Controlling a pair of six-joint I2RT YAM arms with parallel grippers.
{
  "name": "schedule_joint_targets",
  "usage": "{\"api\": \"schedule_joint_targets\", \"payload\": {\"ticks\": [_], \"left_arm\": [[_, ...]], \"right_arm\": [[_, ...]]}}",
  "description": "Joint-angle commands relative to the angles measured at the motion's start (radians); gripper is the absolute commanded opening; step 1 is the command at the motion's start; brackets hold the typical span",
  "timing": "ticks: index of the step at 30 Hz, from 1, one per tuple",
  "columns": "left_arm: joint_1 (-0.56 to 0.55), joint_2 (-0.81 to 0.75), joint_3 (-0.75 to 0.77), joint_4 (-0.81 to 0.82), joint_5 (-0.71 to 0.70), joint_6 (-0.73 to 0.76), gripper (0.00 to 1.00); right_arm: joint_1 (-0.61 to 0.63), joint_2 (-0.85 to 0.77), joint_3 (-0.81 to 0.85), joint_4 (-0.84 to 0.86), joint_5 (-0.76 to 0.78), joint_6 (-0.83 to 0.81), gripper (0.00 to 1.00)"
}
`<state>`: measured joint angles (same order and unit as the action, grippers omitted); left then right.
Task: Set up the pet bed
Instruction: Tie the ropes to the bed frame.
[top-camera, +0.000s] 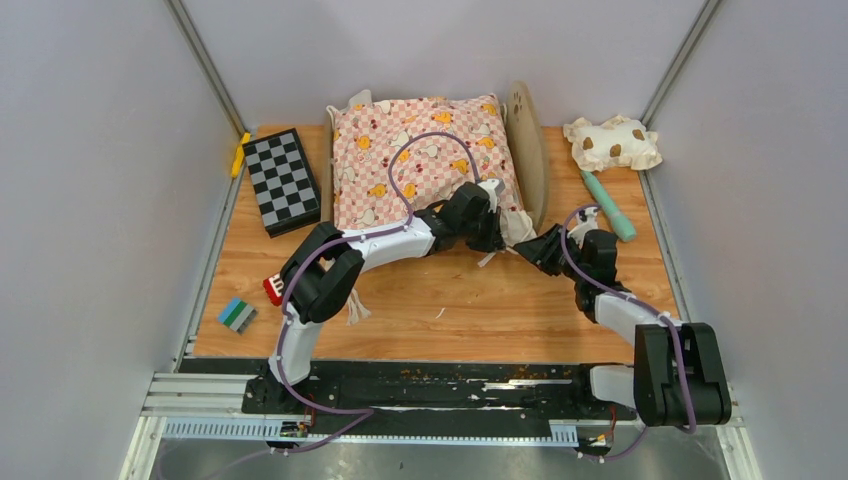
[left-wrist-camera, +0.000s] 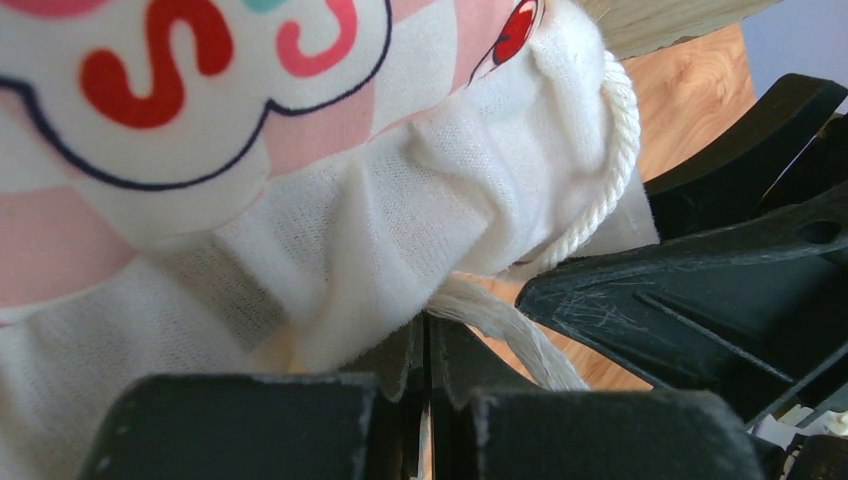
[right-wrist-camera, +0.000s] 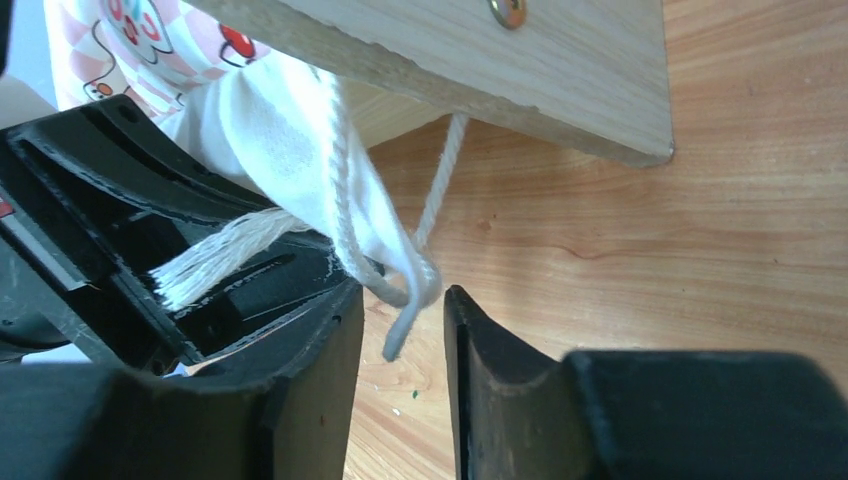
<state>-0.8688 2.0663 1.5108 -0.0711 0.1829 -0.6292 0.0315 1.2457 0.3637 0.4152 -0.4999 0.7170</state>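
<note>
The pet bed (top-camera: 527, 140) stands at the back of the table, its rounded wooden headboard on the right. A pink checkered cushion (top-camera: 420, 160) covers its base. At the cushion's near right corner my left gripper (top-camera: 497, 238) is shut on the cushion's white tie cord (left-wrist-camera: 500, 325), and the frayed end pokes out past the jaws. My right gripper (top-camera: 527, 250) faces it from the right, open. A thin white string loop (right-wrist-camera: 400, 285) hangs between its fingertips (right-wrist-camera: 400, 300), just below the bed's wooden rail (right-wrist-camera: 480, 60).
A black-and-white checkered box (top-camera: 282, 180) and a yellow piece (top-camera: 240, 153) lie at the back left. A cream brown-spotted pillow (top-camera: 612, 142) and a teal stick (top-camera: 610, 205) are at the back right. Small red (top-camera: 272, 290) and green-blue (top-camera: 237, 315) blocks sit near the left arm.
</note>
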Motion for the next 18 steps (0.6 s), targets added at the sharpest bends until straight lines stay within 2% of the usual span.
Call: {"api": "schedule_joint_targets", "payload": {"ticks": [1,5,12,18], "left_arm": [[0.005,-0.056,-0.007,0.003,0.006,0.016,0.00],[0.006,-0.060,-0.006,-0.002,0.000,0.020,0.00],[0.005,-0.070,-0.008,-0.011,-0.008,0.023,0.00],[0.006,-0.071,-0.008,-0.010,-0.008,0.020,0.00]], "right_arm": [[0.003,-0.024,0.007,0.089,-0.027,0.008,0.37],[0.003,-0.088,-0.008,0.016,0.007,-0.007,0.33],[0.003,-0.240,-0.033,-0.206,0.192,-0.016,0.15],[0.001,-0.150,-0.007,-0.216,0.217,-0.019,0.04]]}}
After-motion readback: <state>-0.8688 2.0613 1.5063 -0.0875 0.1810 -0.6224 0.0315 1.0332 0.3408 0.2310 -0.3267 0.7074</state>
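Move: Right at the right hand's half-open fingertips hangs the rope loop at the frill's corner, about 1 cm ahead and 1 cm to the left. The left gripper, gripping the frayed rope tail, is roughly 4 cm to the right hand's left and level with it fore and aft; the near end of the headboard is some 4 cm ahead and 2 cm right. From the left hand the loop lies about 3 cm to the right and 1 cm ahead, near its height. Closing its fingers on the rope loop, the right hand draws off to the right by about 3 cm and slightly back, away from the left gripper. It first lifts some 2.5 cm and then sinks partway, while turning about 10 degrees clockwise. The left hand stays in place and keeps its pinch on the rope tail. ##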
